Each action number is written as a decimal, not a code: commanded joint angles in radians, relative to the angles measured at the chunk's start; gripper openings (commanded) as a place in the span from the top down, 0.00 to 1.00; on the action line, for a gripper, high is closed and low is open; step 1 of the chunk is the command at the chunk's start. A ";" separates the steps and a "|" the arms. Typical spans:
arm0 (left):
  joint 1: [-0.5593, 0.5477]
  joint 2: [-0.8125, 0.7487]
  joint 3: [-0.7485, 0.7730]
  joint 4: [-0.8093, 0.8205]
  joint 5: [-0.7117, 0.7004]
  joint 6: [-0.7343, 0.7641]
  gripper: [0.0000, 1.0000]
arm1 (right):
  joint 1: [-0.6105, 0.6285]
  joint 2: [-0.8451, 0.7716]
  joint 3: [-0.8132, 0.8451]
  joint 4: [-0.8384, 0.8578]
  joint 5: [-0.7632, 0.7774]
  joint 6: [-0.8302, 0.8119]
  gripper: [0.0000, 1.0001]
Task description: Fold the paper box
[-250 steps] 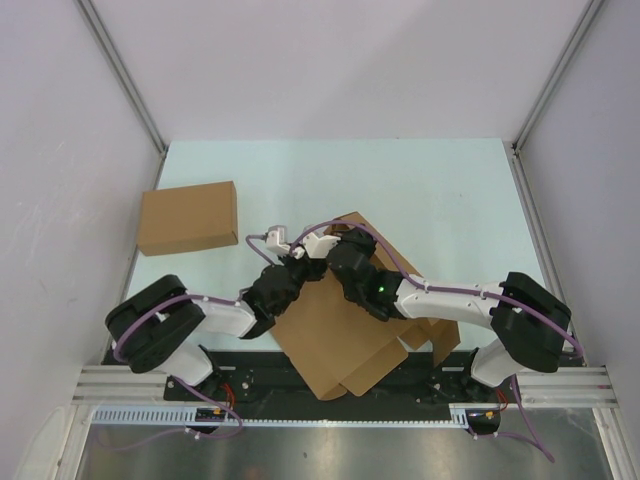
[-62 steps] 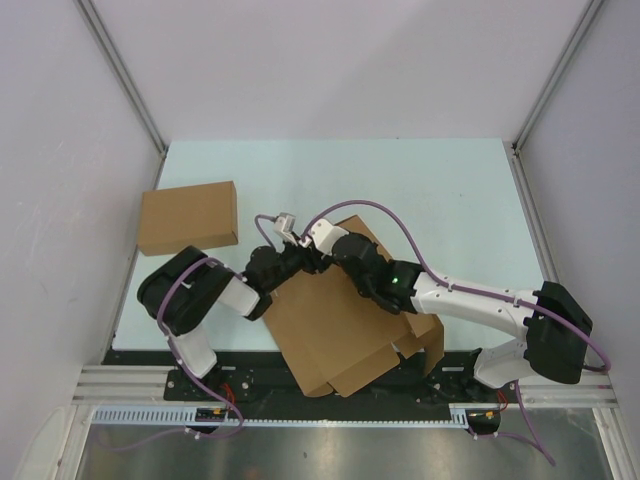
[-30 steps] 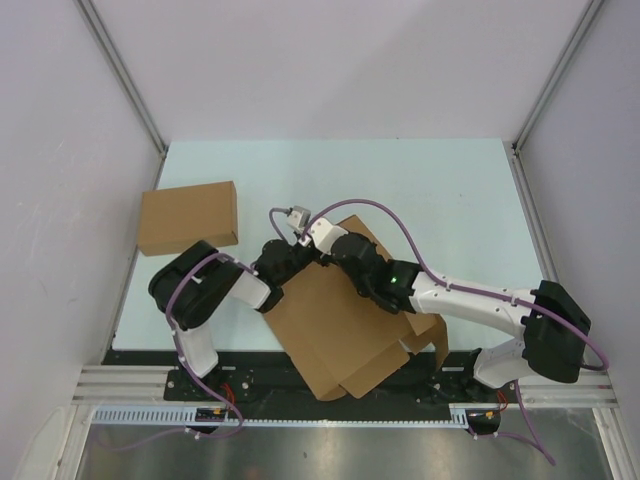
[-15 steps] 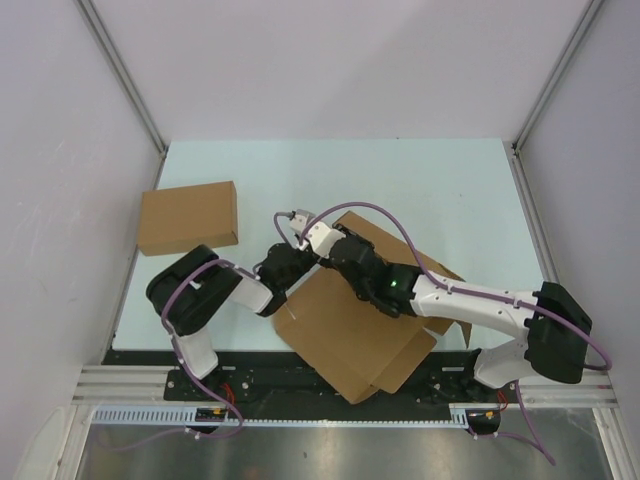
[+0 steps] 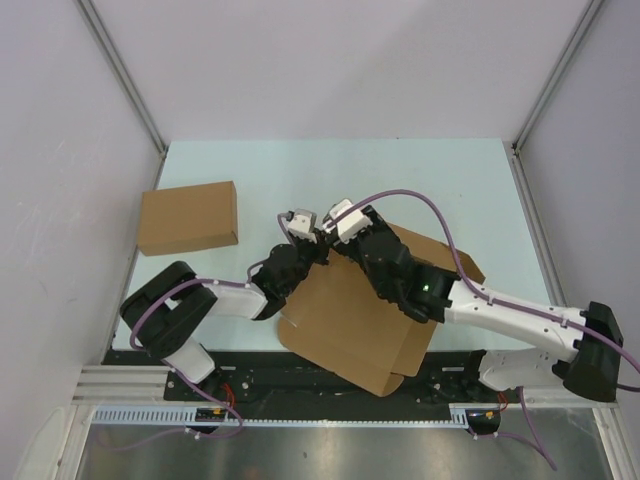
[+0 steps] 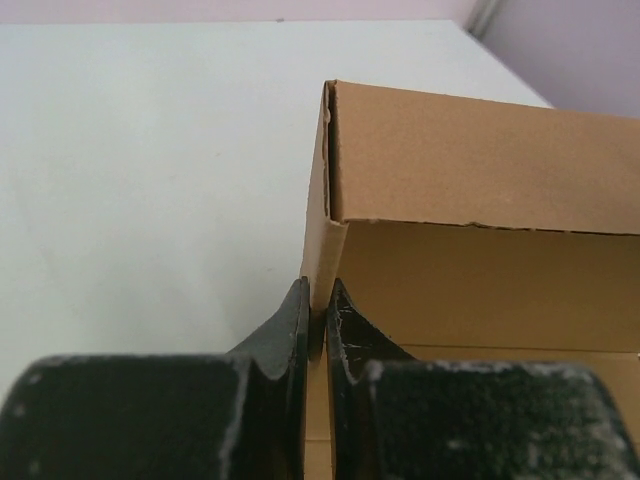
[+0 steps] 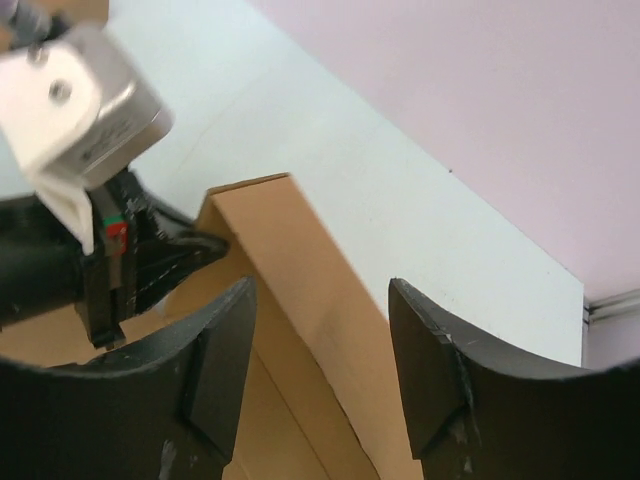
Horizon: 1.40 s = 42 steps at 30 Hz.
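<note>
The paper box (image 5: 345, 320) is brown cardboard lying at the table's near middle, with one long wall (image 6: 480, 160) folded upright. My left gripper (image 6: 318, 300) is shut on the end edge of a side wall at the box's far left corner (image 5: 318, 247). My right gripper (image 7: 320, 290) is open, its fingers straddling the upright wall (image 7: 290, 240) without touching it. In the right wrist view the left gripper (image 7: 205, 247) shows at that same corner. From above, both grippers meet there, left (image 5: 308, 256) and right (image 5: 335, 243).
A second, closed brown cardboard box (image 5: 188, 217) sits at the table's left edge. The pale green table (image 5: 300, 170) is walled by white panels with metal corner posts. The near rail (image 5: 300, 395) runs under the box's front edge.
My right gripper has opened and released the box wall. The box has slid and turned toward the right. My left gripper stayed shut on the corner.
</note>
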State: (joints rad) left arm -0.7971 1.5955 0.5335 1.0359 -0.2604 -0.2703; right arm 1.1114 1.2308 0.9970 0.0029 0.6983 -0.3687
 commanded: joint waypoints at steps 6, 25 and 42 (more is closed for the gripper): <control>-0.017 -0.031 0.034 -0.105 -0.255 0.077 0.94 | -0.088 -0.044 0.031 0.065 0.027 0.175 0.36; -0.042 0.069 -0.023 0.105 -0.313 0.117 0.84 | -0.292 0.292 0.042 0.258 -0.112 0.289 0.37; -0.042 0.093 0.000 0.164 -0.326 0.157 0.46 | -0.294 0.306 0.031 0.223 -0.131 0.297 0.39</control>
State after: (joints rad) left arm -0.8356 1.6718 0.5137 1.1309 -0.5484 -0.1631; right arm 0.8158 1.5318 1.0126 0.2558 0.5926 -0.0925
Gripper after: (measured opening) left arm 0.518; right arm 0.612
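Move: The box's far flap, at the stretch near its left corner, lies some 6 cm ahead of the right hand, about 1 cm left and 10 cm below; that corner is roughly 9 cm ahead, 6 cm left and 10 cm below. The left hand already pinches the wall under the corner, whose top is about 3 cm ahead, 1 cm right and 3 cm up; the flap stretch is level with it, 7 cm right and 3 cm up. The closed carton sits 34 cm left, 14 cm farther out and 12 cm lower. The box corner, still pinched, is carried about 3.5 cm left and a little down by the left hand, turning some 15 degrees counter-clockwise; then that hand stays and opens its fingers, letting go. The right hand, staying open, briefly rises and swings right, then reaches about 11 cm forward and down to end close over the flap just right of the corner, rolling its left side up and turning clockwise. ##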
